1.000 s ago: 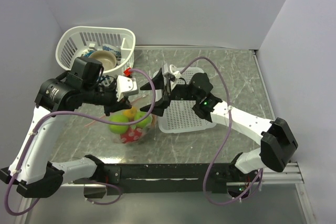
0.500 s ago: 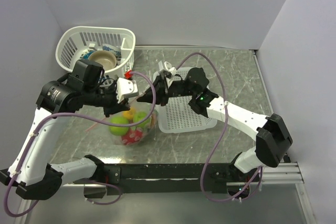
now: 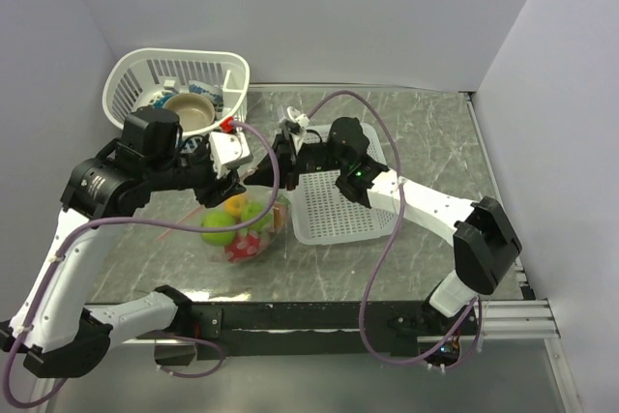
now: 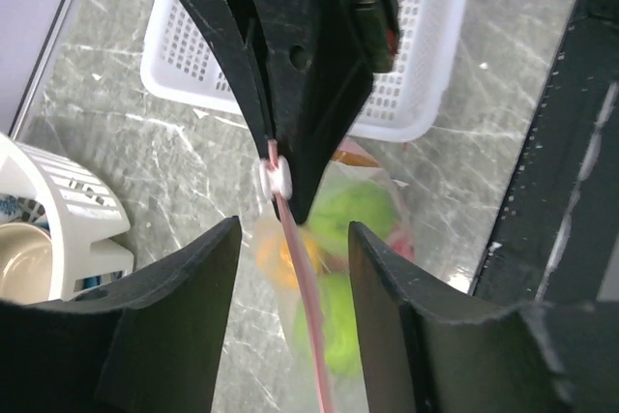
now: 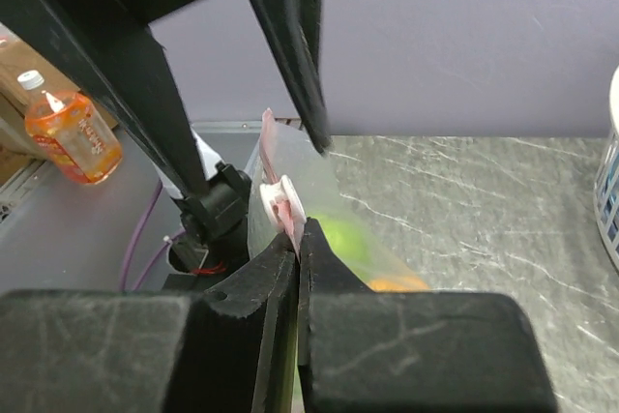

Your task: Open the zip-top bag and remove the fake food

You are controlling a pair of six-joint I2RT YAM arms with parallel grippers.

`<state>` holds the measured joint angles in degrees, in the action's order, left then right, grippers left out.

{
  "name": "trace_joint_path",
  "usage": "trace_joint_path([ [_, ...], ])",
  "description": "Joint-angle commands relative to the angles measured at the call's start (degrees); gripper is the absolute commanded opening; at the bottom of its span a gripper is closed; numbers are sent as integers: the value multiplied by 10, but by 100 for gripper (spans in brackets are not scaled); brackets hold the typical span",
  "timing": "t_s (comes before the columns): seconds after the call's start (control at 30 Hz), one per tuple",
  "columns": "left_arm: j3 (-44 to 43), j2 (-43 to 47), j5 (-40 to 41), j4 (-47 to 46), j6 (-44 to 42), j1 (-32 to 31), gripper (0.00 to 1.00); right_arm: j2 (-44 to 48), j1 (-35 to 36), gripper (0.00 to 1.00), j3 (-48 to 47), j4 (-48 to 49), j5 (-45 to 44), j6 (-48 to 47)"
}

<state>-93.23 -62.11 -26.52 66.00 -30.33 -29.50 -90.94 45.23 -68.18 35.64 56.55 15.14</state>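
Observation:
The zip-top bag (image 3: 253,222) hangs over the table's left-middle, clear, with a pale pink zip strip (image 4: 302,282) and a white slider (image 4: 275,179). Inside it is the fake food: lime-green balls (image 3: 221,229), an orange piece (image 4: 274,256) and a red piece (image 3: 242,250). My right gripper (image 5: 298,235) is shut on the pink strip just below the slider (image 5: 280,200). My left gripper (image 4: 290,263) is open, its jaws standing either side of the strip without touching it. In the top view the left gripper (image 3: 230,184) and the right gripper (image 3: 279,167) meet above the bag.
A round white basket (image 3: 131,79) holding a tan bowl (image 3: 190,109) stands at the back left. A flat white basket (image 3: 338,212) lies just right of the bag, under the right arm. Walls close in on the left, back and right.
The right gripper has swung left from over the flat basket and shut on the zip strip. The left gripper, shut on the strip before, has opened and let go.

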Motion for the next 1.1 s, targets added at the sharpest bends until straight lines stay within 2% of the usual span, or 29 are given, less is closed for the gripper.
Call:
trace_joint_path([
  [0.0, 37, 1, 23, -42, -5, 0, 53, -1, 5, 5, -39, 18, 5, -2],
  [0.13, 74, 10, 31, -27, -27, -1, 48, 8, 5, 4, -38, -1, -3, -21],
  [0.37, 82, 16, 59, -6, -47, -1, 7, 11, 1, 4, -46, -21, -3, -39],
  [0.43, 77, 14, 61, -1, -48, 0, 3, 11, 2, 5, -46, -26, -7, -43],
  [0.47, 72, 12, 61, 2, -49, 0, 1, 11, 2, 10, -45, -30, -8, -47],
  [0.53, 67, 13, 60, 10, -51, -1, 1, 12, -1, 23, -42, -40, -11, -52],
  [0.57, 64, 15, 60, 10, -52, 0, 1, 13, -3, 47, -39, -40, -11, -51],
  [0.6, 64, 15, 62, 9, -51, 0, 1, 14, -5, 60, -37, -41, -12, -50],
  [0.63, 62, 17, 62, 10, -51, 0, 1, 15, -5, 65, -35, -40, -6, -51],
  [0.77, 62, 23, 63, 8, -50, 0, 1, 10, -6, 68, -39, -41, 0, -49],
  [1.07, 47, 26, 56, 8, -43, 0, 1, -18, -7, 63, -44, -27, 9, -28],
])
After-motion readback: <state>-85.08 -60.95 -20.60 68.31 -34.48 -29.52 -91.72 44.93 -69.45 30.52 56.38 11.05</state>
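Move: The bare stretch of zip strip just left of the white slider lies some 5 cm below the open left gripper and 1 cm ahead of it. The slider is about 2 cm ahead, 2 cm right and 5 cm below; the green apples hang roughly 3 cm back, 1 cm left and 16 cm below, and the white tray sits about 8 cm ahead, 20 cm right and 32 cm below. From the right gripper, still pinching the strip, that stretch is about 3 cm left, 1 cm back and 1 cm higher. Bring the left gripper down about 5.5 cm onto the zip strip and shut its fingers on it just left of the slider, rolling the wrist some 10 degrees. Keep the right gripper's pinch until the left has closed, then open the right fingers wide to let the strip go, while the left, holding on, eases a centimetre or so to the left. ##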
